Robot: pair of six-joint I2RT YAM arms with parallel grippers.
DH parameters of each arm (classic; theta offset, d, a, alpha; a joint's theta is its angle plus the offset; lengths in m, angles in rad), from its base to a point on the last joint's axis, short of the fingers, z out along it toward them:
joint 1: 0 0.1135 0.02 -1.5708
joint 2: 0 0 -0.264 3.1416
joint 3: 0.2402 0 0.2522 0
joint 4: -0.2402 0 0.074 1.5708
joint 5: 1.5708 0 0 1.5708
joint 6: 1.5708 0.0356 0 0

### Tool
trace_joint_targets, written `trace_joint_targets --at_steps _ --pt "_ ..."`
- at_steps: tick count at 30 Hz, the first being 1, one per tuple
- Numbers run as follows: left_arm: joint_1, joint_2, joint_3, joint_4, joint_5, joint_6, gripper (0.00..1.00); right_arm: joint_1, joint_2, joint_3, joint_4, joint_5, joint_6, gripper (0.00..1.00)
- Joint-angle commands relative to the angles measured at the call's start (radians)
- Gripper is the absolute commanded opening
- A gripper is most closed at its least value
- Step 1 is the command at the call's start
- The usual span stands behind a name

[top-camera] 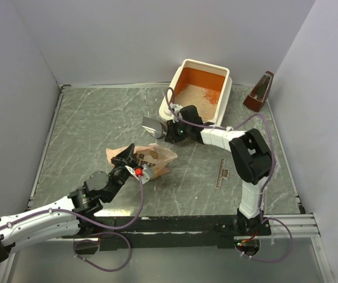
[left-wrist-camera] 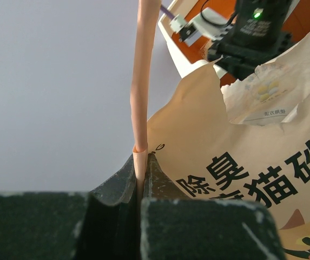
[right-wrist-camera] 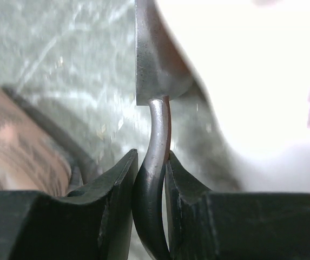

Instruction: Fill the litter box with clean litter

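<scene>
The litter box (top-camera: 167,107), cream outside and orange inside, stands at the back right of the table. Pale clean litter (top-camera: 197,98) covers part of its floor. My right gripper (top-camera: 168,131) hovers just left of the box's near corner, shut on the handle of a grey metal scoop (top-camera: 152,126). In the right wrist view the scoop handle (right-wrist-camera: 153,151) is clamped between the jaws, with the box's white wall (right-wrist-camera: 252,81) beside it. My left gripper (top-camera: 128,155) is shut on an edge of the peach-pink litter bag (top-camera: 157,154). That bag edge (left-wrist-camera: 140,97) rises from the pinched jaws.
A brown metronome-shaped object (top-camera: 261,92) stands right of the box by the wall. A small wooden strip (top-camera: 222,174) lies on the marble-patterned table (top-camera: 86,130), left of the right arm's base. Walls enclose the left, back and right sides.
</scene>
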Motion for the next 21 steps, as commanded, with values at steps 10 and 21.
trace_joint_targets --at_steps 10,21 --pt "0.006 -0.007 0.025 0.201 0.007 0.047 0.01 -0.009 -0.005 0.133 -0.028 -0.026 0.025 0.66" --pt "0.017 -0.050 0.039 0.196 -0.011 0.051 0.01 -0.047 -0.500 -0.058 -0.099 -0.005 -0.020 0.76"
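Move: The scoop, its handle still in the right fingers, has its middle about 3 cm ahead, 4 cm left and 3 cm below that hand; its resting spot is the bare table just under it. The litter box's middle is some 14 cm ahead and 10 cm right, and the litter bag's about 9 cm back and 10 cm left, both near hand height. From the left hand, the scoop lies roughly 9 cm ahead, 7 cm right and 22 cm down. The scoop is set free on the table between bag and box: the right hand eases some 3 cm left and a little forward while its fingers spread, letting go of the handle. Fingers still widening, it then lifts about 10 cm, ever faster, drawing back and to the right off the scoop. The left hand keeps its pinch on the bag. ##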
